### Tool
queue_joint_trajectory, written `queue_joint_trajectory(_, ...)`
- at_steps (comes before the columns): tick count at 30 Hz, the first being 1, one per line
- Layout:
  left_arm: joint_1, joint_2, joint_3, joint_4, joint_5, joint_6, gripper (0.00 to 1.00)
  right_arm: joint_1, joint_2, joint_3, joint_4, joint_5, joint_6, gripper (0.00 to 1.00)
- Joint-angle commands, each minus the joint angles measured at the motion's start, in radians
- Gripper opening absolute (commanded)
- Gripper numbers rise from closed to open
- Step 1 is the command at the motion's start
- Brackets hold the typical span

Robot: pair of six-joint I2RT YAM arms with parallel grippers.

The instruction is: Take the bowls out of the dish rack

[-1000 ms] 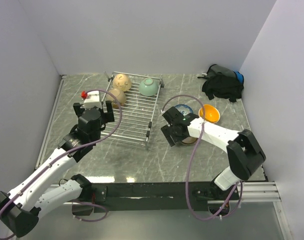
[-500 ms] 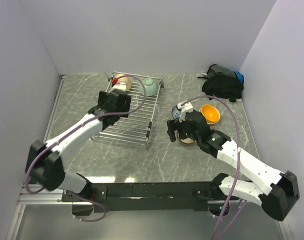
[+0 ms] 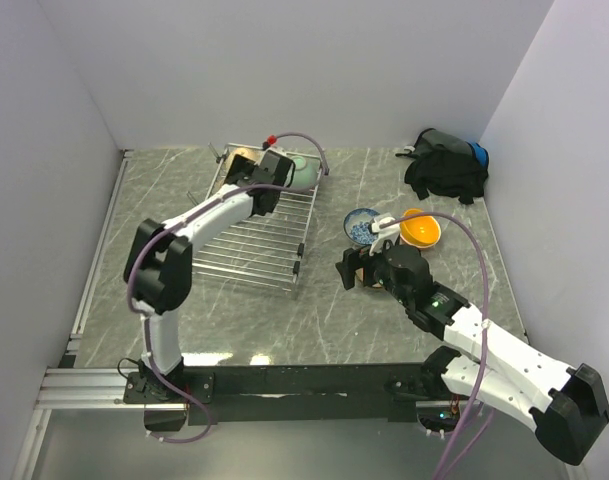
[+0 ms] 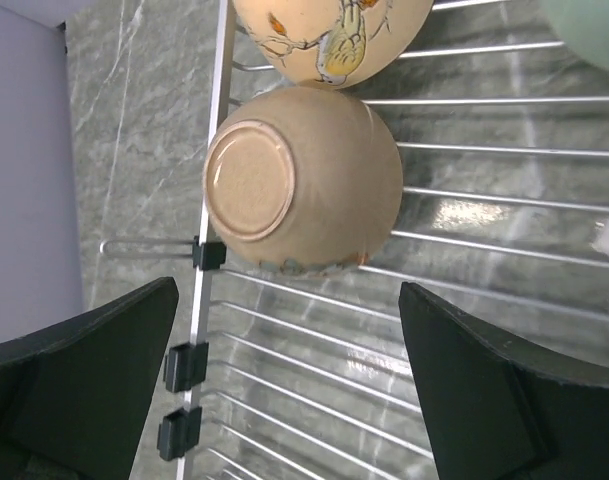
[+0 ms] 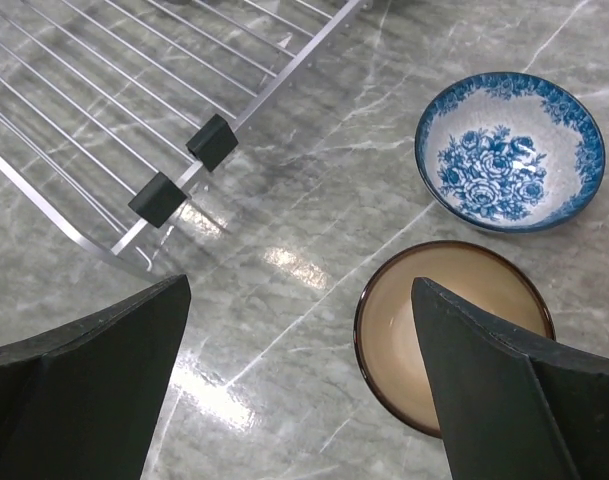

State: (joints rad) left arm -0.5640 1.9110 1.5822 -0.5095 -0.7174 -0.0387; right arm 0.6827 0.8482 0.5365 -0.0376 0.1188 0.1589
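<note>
The dish rack (image 3: 246, 248) holds an upturned tan bowl (image 4: 304, 180), a painted cream bowl (image 4: 334, 30) behind it and a pale green bowl (image 3: 302, 172). My left gripper (image 4: 289, 292) hovers open just short of the tan bowl, over the rack wires (image 4: 314, 350), and in the top view the left gripper (image 3: 256, 188) covers that bowl. On the table to the right sit a blue-patterned white bowl (image 5: 509, 150), a dark-rimmed brown bowl (image 5: 454, 335) and an orange bowl (image 3: 420, 228). My right gripper (image 5: 300, 282) is open above the table, its right finger overlapping the brown bowl.
A black bag (image 3: 446, 165) lies at the back right corner. The rack's near corner with black feet (image 5: 164, 195) is left of the right gripper (image 3: 356, 272). White walls close the table on three sides.
The left arm has reached across the rack to its far end, over the tan bowl. The right gripper has opened wide and its arm has swung round near the brown bowl.
</note>
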Motion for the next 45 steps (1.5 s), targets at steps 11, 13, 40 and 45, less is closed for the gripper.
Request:
queue_joint_trajectory(11,0.010,0.261,0.213,0.045,-0.160,0.152,0.99,-0.005,0.015,-0.049,0.156,-0.062,-0.059,1.00)
queue_joint_trajectory(13,0.010,0.286,0.228,0.045,-0.174,0.157,1.00,-0.005,0.020,-0.052,0.156,-0.064,-0.064,1.00)
queue_joint_trajectory(40,0.009,0.382,0.228,0.006,-0.240,0.255,0.99,-0.006,0.077,-0.053,0.188,-0.094,-0.076,1.00)
queue_joint_trajectory(45,0.009,0.367,0.249,-0.021,-0.192,0.269,0.99,-0.006,0.083,-0.053,0.191,-0.108,-0.075,1.00)
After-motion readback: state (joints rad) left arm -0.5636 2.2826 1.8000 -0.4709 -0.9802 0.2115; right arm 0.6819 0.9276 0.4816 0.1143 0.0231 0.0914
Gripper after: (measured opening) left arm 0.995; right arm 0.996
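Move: The tan bowl that the open left hand goes for lies about 7 cm ahead of it, 4 cm left and 9 cm below. From that hand, the cream bowl is some 15 cm ahead, 1 cm left, and the green bowl 13 cm ahead, 13 cm right, both about 8 cm lower. From the right hand, the tan bowl is roughly 22 cm ahead, 30 cm left and 10 cm below. The left hand sinks about 6 cm and reaches forward 5, rolling left-side-up some 25 degrees, open fingers straddling the tan bowl. ##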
